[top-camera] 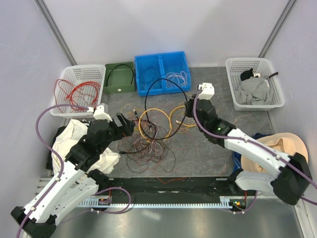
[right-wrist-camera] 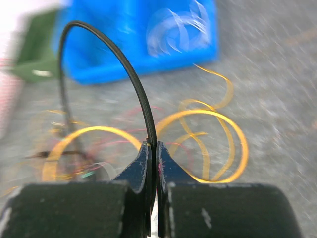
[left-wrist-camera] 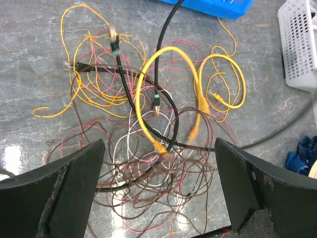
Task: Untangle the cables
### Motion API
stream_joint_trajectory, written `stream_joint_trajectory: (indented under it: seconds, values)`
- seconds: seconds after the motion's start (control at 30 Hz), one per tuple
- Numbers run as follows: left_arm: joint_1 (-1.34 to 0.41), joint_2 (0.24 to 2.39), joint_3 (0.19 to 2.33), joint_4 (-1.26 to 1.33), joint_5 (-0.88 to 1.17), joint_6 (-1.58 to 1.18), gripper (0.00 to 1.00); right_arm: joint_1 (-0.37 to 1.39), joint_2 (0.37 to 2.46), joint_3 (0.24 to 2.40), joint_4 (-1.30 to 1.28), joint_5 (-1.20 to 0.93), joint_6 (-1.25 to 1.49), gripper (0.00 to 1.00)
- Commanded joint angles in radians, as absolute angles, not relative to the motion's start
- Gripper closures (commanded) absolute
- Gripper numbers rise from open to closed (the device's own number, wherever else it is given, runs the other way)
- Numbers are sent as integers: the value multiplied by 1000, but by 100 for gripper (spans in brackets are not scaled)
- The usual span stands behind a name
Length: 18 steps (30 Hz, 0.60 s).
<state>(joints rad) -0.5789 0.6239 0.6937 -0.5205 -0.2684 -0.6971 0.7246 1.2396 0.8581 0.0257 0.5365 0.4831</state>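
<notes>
The cables [top-camera: 148, 141] lie as a tangled heap mid-table: yellow loops [top-camera: 154, 124], thin brown and red strands, two thicker black cables [top-camera: 166, 79]. My right gripper [top-camera: 188, 105] is shut on one black cable, which arches up and left from its jaws. In the right wrist view the black cable [right-wrist-camera: 126, 69] runs between the closed fingertips of the gripper [right-wrist-camera: 152, 145], with a yellow loop [right-wrist-camera: 218, 115] on the table behind. My left gripper [top-camera: 126, 124] hangs open over the heap's left side. In the left wrist view, the gripper [left-wrist-camera: 158, 144] spans brown and red strands [left-wrist-camera: 163, 198] without touching them.
At the back stand a white basket [top-camera: 79, 68] of red wires, a green bin [top-camera: 119, 89], a blue bin [top-camera: 161, 67] and a white basket [top-camera: 250, 60] of grey cloth. White cloth [top-camera: 69, 139] lies left, a beige object [top-camera: 285, 144] right.
</notes>
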Motion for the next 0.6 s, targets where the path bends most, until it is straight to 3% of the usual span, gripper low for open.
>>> stream_joint_trajectory:
  seconds: [0.0,0.57]
  values:
    - [-575,620,747,-422,-291,-654,0,785,1094,995,17,466,430,100]
    - [-575,548,649,305,-341,-407,0,799,996,1548,-232,216,403,100]
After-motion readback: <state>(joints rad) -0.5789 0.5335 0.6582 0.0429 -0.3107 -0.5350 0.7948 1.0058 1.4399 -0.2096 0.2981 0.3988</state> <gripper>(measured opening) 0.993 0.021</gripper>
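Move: The right hand, already pinching the black cable, has the tangle's middle roughly 15 cm to its left, 7 cm back and 20 cm below. On the table some 5 cm ahead of that hand lies the yellow coil, and the blue tray's middle is about 23 cm ahead and 10 cm left. From the empty left hand the tangle is about 8 cm to the right, neither ahead nor back, and 20 cm below; the black cable's plugs lie some 10 cm straight ahead, equally low. Upward fast, about 30 cm, the right hand hauls the pinched black cable out of the tangle, drawing back some 9 cm as it rises; its shut fingers keep their grip while the wrist tips them up and swings counter-clockwise. The open, empty left hand also rises, some 14 cm, pitching its fingers up about 30 degrees from pointing downward. ##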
